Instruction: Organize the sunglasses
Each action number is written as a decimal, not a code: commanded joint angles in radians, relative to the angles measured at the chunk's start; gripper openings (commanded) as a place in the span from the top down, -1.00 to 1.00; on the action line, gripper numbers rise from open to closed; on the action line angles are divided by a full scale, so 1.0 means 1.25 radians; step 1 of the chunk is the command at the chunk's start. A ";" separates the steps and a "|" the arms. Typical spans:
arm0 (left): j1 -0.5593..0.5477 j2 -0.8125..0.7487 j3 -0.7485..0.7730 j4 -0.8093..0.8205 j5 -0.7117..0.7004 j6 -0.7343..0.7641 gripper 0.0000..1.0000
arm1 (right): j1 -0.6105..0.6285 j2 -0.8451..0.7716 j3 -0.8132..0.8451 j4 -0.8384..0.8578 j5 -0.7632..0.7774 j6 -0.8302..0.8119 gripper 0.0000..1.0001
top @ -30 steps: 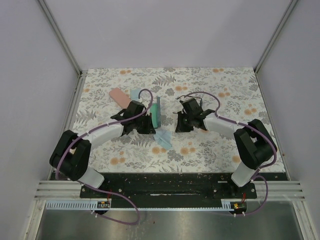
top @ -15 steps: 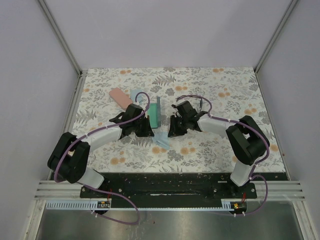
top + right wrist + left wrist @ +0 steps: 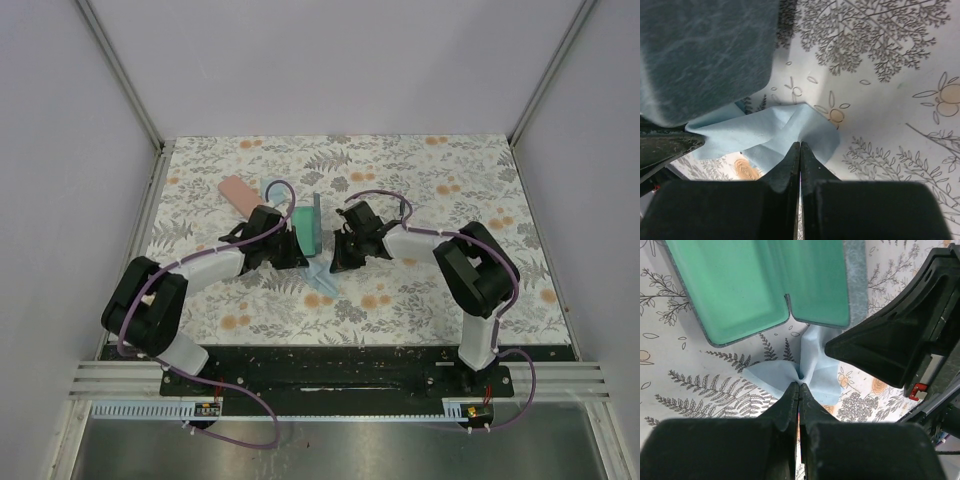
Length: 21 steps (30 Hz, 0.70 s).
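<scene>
Dark sunglasses show in part behind my right gripper in the top view. A light blue cloth (image 3: 323, 277) lies crumpled on the patterned table just in front of an open case with a green lining (image 3: 308, 228). My left gripper (image 3: 800, 385) is shut, and the light blue cloth (image 3: 815, 367) bunches into its tips. From the other side my right gripper (image 3: 800, 144) is shut on the same cloth (image 3: 765, 132), whose creases run into its tips. In the top view the left gripper (image 3: 300, 258) and right gripper (image 3: 335, 262) nearly meet over the cloth.
A pink case (image 3: 238, 192) lies at the back left with a second light blue cloth (image 3: 272, 187) beside it. The open case's grey-blue shell (image 3: 705, 55) stands close to my right gripper. Metal rails and walls border the table.
My right gripper has swung left to the cloth and shut on it after briefly opening. The left gripper stayed shut and shifted slightly towards the case.
</scene>
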 commanded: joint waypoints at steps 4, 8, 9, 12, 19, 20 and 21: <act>0.007 0.056 0.043 0.070 0.035 -0.001 0.94 | 0.006 0.029 0.041 -0.076 0.129 0.015 1.00; 0.007 0.084 0.055 0.107 0.052 -0.004 0.51 | 0.000 0.011 -0.002 -0.107 0.166 0.012 1.00; 0.007 0.090 0.061 0.114 0.055 -0.005 0.44 | -0.003 0.003 -0.015 -0.111 0.175 0.014 1.00; 0.008 0.104 0.075 0.121 0.064 -0.006 0.13 | -0.010 -0.024 -0.064 -0.119 0.187 0.023 1.00; 0.008 0.063 0.057 0.107 0.064 0.003 -0.13 | -0.019 -0.097 -0.174 -0.122 0.171 0.073 1.00; 0.006 0.056 0.052 0.099 0.064 0.004 -0.14 | -0.019 -0.110 -0.192 -0.113 0.161 0.085 1.00; 0.007 0.047 0.046 0.093 0.065 0.009 -0.14 | -0.020 -0.124 -0.213 -0.110 0.151 0.101 1.00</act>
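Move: Both hands hold the blue cloth just above the table; its middle lies about 3 cm right, 3 cm back and 2 cm below the left hand, and about 3 cm left and 2 cm back of the right hand. The open green case is some 8 cm ahead of the left hand. The black sunglasses lie roughly 13 cm ahead and 10 cm right of the right hand, and a second blue cloth about 16 cm ahead and 7 cm left of the left hand. The left fingers let go of the blue cloth: that hand sinks some 2 cm towards the table, opens to about half, then eases forward and right by about 2 cm each, rising slightly. The right hand keeps its closed pinch on the cloth's right end, edging forward and down before dragging it right, away from the left hand, by about 5 cm and slightly back, turning some 10 degrees clockwise. ##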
